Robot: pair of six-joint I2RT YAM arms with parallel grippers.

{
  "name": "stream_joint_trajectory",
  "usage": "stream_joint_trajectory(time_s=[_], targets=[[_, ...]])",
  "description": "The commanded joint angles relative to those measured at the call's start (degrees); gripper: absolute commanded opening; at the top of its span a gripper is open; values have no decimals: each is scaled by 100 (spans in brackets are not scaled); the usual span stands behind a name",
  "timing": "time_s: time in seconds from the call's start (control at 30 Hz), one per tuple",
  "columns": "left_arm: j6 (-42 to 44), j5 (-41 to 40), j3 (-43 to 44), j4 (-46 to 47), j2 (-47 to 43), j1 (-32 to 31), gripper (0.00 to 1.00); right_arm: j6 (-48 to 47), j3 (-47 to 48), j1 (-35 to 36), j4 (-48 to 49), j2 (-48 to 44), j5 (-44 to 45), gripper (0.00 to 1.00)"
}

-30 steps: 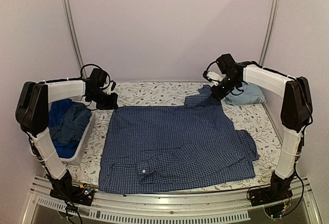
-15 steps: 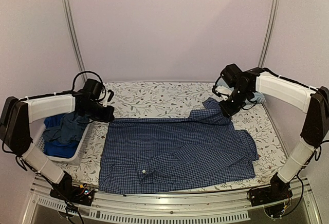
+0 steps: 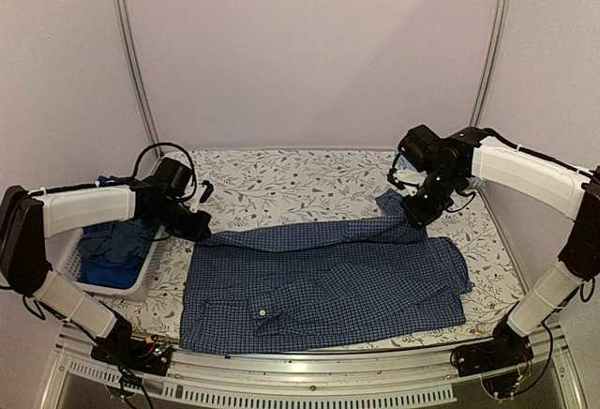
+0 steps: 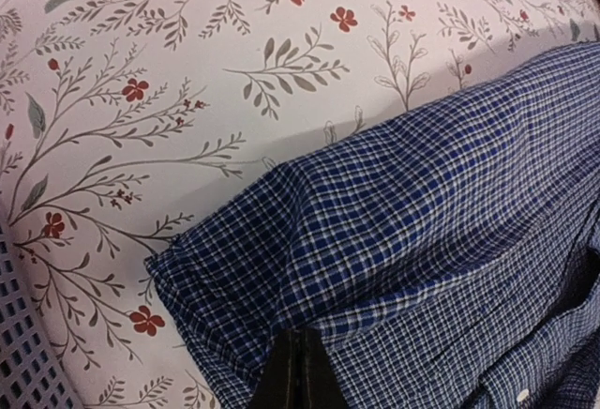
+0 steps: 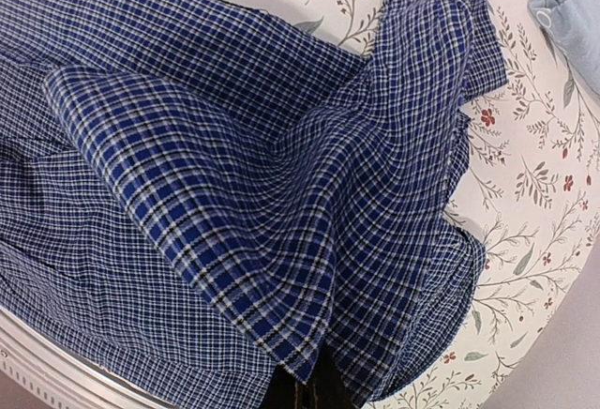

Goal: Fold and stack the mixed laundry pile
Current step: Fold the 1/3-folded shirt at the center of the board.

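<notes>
The dark blue small-check shirt [image 3: 323,282] lies spread across the floral table. Its far edge is lifted and drawn toward the near side. My left gripper [image 3: 199,231] is shut on the shirt's far left corner; in the left wrist view the closed fingers [image 4: 300,357] pinch the checked cloth [image 4: 394,212]. At the far right corner my right gripper [image 3: 417,217] is shut on a raised fold of the shirt [image 5: 244,193], and its fingers [image 5: 314,390] are mostly hidden under that fold. A light-blue shirt [image 5: 574,6] lies at the table's far right. More blue garments [image 3: 112,240] sit in the basket.
The white plastic basket [image 3: 142,276] stands at the left edge of the table, under my left arm. Floral tablecloth [image 3: 281,179] shows bare behind the shirt. A metal rail [image 3: 309,376] runs along the near edge, and plain walls close in the back and sides.
Both grippers have moved toward the near side, pulling the shirt's far edge with them, so it now folds over. The light-blue shirt is now hidden behind my right arm in the top view.
</notes>
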Motion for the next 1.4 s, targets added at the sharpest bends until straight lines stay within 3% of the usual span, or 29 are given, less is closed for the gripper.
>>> stream_joint_trajectory(time_s=[0.0,0.2,0.47,0.77,1.17,1.37], targets=[[192,-73,406,-557,217,-197,0,190,545,292,-427,372,185,0],[131,-430,999,-1374,683,-327,0,433,1163,583,-865,953,51,0],[227,-445,1188,-1700,985,-524,0,838,1091,734,-1097,1592,-525,1],[116,-785,1458,-2042,1099,-625,0,1191,532,729,-1295,1580,-400,0],[29,-789,1695,-2224,883,-369,0,1426,790,407,-1288,1656,167,0],[197,-830,1495,-2306,1070,-407,0,1331,640,304,-1222,1639,-138,0]])
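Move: Both hands hold the shirt's far edge, left and right ends. From the right hand the near hem lies straight back about 22 cm and 12 cm below; a sleeve flap lies 12 cm ahead, 4 cm left; the right-hand bulge 4 cm back, 8 cm right; the light-blue stack 22 cm ahead, 10 cm right. From the left hand the near hem is roughly 25 cm straight back, 6 cm below; the basket is level, 18 cm left. Keep both grippers shut on the shirt's far edge. Swing the right one about 5 cm left, then back and down over the shirt some 6 cm, easing rightwards and finally a little forward again, while its fingers tip to point straight down. Dip the left one a couple of centimetres back and down, bring it up and forward again, and turn its fingers nearly vertical. ##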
